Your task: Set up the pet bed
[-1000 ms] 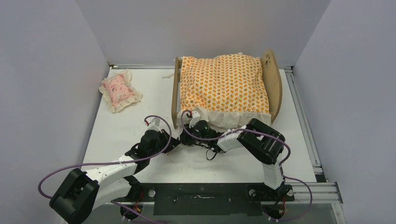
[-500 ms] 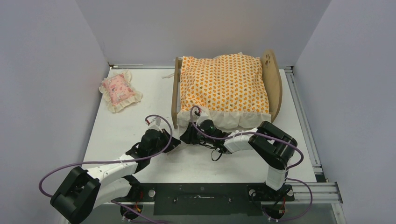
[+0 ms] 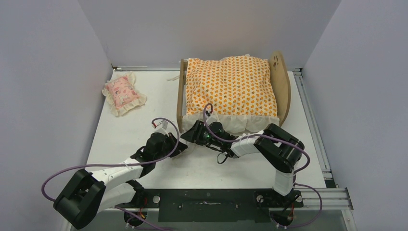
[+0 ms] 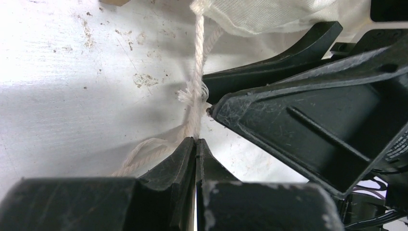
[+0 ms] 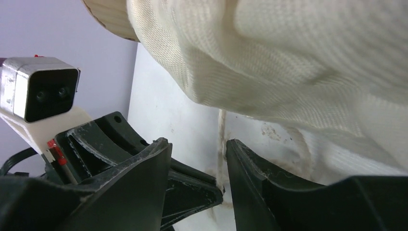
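The pet bed [image 3: 282,83] stands at the back of the table, its low footboard [image 3: 181,94] on the left. An orange-patterned cushion [image 3: 231,86] lies on it, with a cream ruffle [image 3: 243,123] hanging over the near side. A white cord [image 4: 198,72] runs down from the ruffle [image 4: 269,14] into my left gripper [image 4: 196,142], which is shut on it. In the top view the left gripper [image 3: 182,145] sits just off the bed's near left corner. My right gripper [image 3: 193,134] is beside it. The right gripper [image 5: 198,144] stands open around the cord [image 5: 221,139], under the ruffle [image 5: 288,62].
A small pink frilled pillow [image 3: 123,94] lies at the back left of the table [image 3: 144,120]. Grey walls close in both sides and the back. A metal rail [image 3: 312,127] runs along the right edge. The two wrists are crowded together at the bed's near left corner.
My right gripper has opened, letting go of the cream ruffle, and risen slightly beside the left gripper. The left arm has hardly moved and stays shut.
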Tool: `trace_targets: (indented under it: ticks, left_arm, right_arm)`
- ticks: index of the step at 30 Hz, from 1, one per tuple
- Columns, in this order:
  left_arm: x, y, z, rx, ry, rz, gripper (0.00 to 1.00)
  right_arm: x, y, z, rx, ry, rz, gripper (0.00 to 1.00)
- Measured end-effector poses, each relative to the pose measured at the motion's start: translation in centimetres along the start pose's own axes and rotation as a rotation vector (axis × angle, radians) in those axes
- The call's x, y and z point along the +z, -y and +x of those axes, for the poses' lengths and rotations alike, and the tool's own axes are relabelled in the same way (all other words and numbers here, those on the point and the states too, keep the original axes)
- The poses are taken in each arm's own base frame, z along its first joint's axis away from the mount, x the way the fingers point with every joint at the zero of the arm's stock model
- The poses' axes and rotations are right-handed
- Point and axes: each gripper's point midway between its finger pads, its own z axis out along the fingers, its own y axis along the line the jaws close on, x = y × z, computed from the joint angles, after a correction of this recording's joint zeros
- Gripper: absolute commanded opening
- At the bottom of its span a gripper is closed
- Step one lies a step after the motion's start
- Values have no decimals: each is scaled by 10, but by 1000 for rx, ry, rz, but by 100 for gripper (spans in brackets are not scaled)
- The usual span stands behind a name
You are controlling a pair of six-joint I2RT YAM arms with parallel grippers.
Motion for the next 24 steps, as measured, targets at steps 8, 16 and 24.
trace_targets:
  ticks: [8,16,24]
  left_arm:
    - [-2,4,-2,31,3,20,0]
    - [-2,15,-2,58,-8,67,0]
    - [-8,19,-4,91,-10,77,32]
  right_arm:
    - [8,-5,-3,19,0,-1,45]
    - [17,-8,-5,15,-5,-10,22]
    - [16,-10,-5,21,-6,-23,5]
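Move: The left hand already holds the bed's white cord shut in its fingertips. The right hand, half open, has the stretch of cord it goes for about 2 cm to its left and 1 cm ahead, level with it. From the right hand, the bed's wooden leg foot is about 5 cm ahead, 1 cm left and 6 cm below; the white frill's edge is some 6 cm ahead, 3 cm right, about level. Right hand edges 2 cm left and forward, pinching the cord; left rises 2 cm and opens, letting go. ##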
